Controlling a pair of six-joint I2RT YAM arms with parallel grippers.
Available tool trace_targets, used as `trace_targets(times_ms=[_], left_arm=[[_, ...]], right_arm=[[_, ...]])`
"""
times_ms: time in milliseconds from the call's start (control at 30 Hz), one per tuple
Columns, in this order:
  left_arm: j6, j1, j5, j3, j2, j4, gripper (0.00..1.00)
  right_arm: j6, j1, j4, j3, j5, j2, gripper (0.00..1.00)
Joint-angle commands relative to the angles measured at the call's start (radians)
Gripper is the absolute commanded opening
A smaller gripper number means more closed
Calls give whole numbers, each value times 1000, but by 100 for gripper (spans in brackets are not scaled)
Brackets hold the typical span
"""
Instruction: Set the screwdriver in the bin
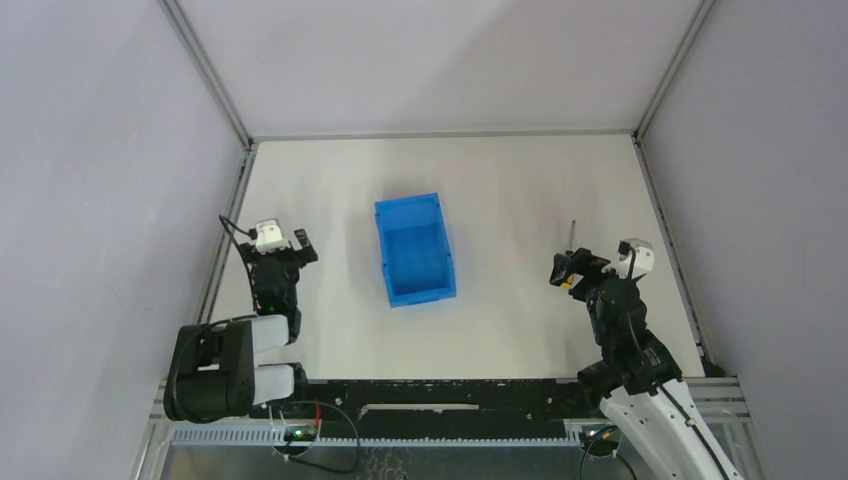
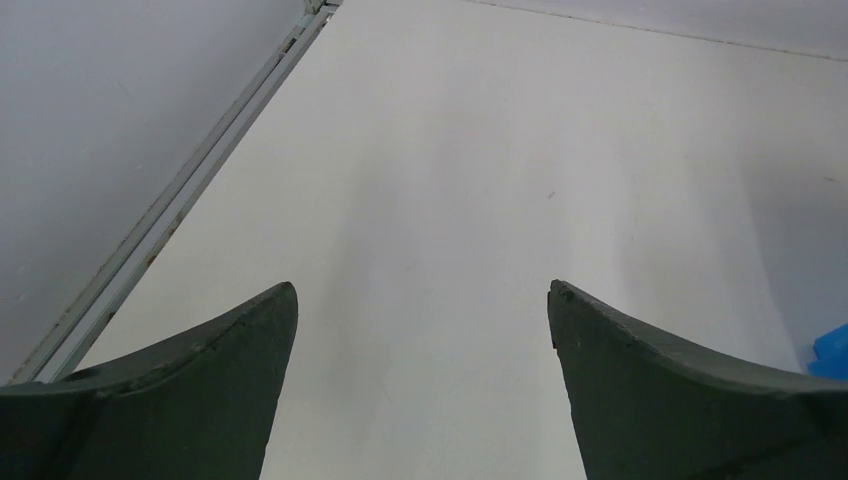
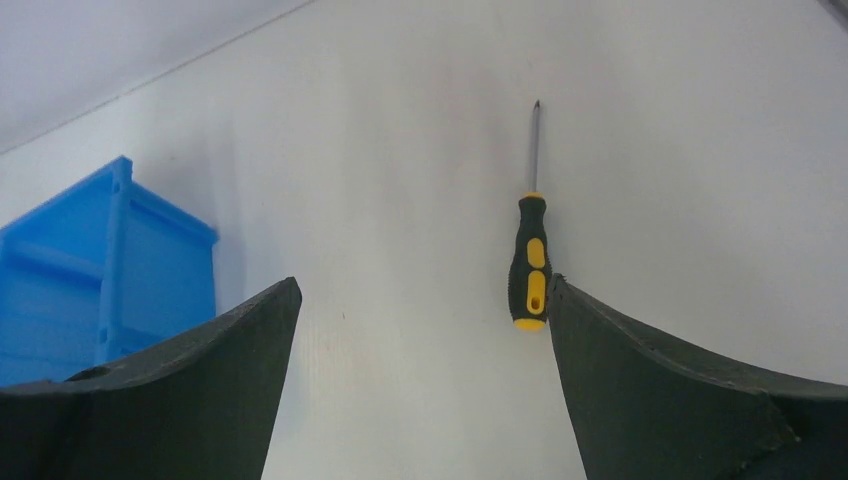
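Note:
The screwdriver (image 3: pixel 529 262), with a yellow and black handle and thin dark shaft, lies on the white table with its tip pointing away from me. In the top view its shaft (image 1: pixel 571 238) sticks out beyond my right gripper (image 1: pixel 577 266). My right gripper (image 3: pixel 423 290) is open and empty, and the handle's butt lies just inside its right fingertip (image 3: pixel 600 340). The blue bin (image 1: pixel 414 249) stands open and empty mid-table, and shows at the left of the right wrist view (image 3: pixel 100 270). My left gripper (image 1: pixel 287 243) is open and empty left of the bin, over bare table (image 2: pixel 423 290).
A metal rail (image 2: pixel 170 210) runs along the table's left edge near my left gripper. Grey walls enclose the table on the left, back and right. A corner of the bin (image 2: pixel 832 352) shows at the right edge of the left wrist view.

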Motion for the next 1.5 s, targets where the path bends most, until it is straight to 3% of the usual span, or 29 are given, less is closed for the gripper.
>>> trace_targets(times_ms=[0,100,267,433,600,733,833,1100,1233,1333,1400,1467], left_arm=[[17,-6,-7,35,-10,24,100],[17,-6,-7,34,-10,24,100],[17,-6,-7,35,-10,24,100],[17,-6,-7,35,-10,24,100],[17,-6,-7,35,-10,24,100],[18,-6,-7,35,-10,24,100],[17,-6,-7,35,-10,24,100],[17,-6,-7,34,-10,24,100],[17,-6,-7,34,-9,24,100],[17,-6,-8,35,-11,24,100],[18,-6,-7,34,-10,24,100],[17,-6,-8,34,-10,24,100]], right_arm=[[-1,-4,82,15,72,-1,100],[-53,-4,113,68,77,15,100],[-179,-59,174,236,-100,194,99],[-193,-176,-134,608,-142,621,99],[-207,-375,-415,897,-388,1030,98],[-218,-450,-430,921,-419,1250,92],[-233,-453,-433,919,-435,1382,81],[-235,-452,-347,803,-456,1536,67],[-242,-444,-334,792,-446,1612,53],[-253,-441,-337,795,-400,1630,26],[-262,-440,-354,808,-381,1613,1],[-274,-438,-392,842,-366,1583,0]])
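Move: From the right hand, wide open and pointing mostly forward, the screwdriver's middle lies about 11 cm ahead, 4 cm to the right and 16 cm below, its shaft pointing away from the base. The blue bin's middle is roughly 35 cm to the left of the screwdriver, about level with it in reach. From the left hand the screwdriver lies some 62 cm to the right, about level in reach and 10 cm lower. Arcing up and forward, about 12 cm high and 16 cm out, the right hand passes over the screwdriver, then swoops down nearly 30 cm while drawing back about 6 cm and shifting slightly right. Its fingers tip down by nearly 70 degrees, narrow on the way down, and close at table level, pinching the handle from both sides just behind the yellow collar. ##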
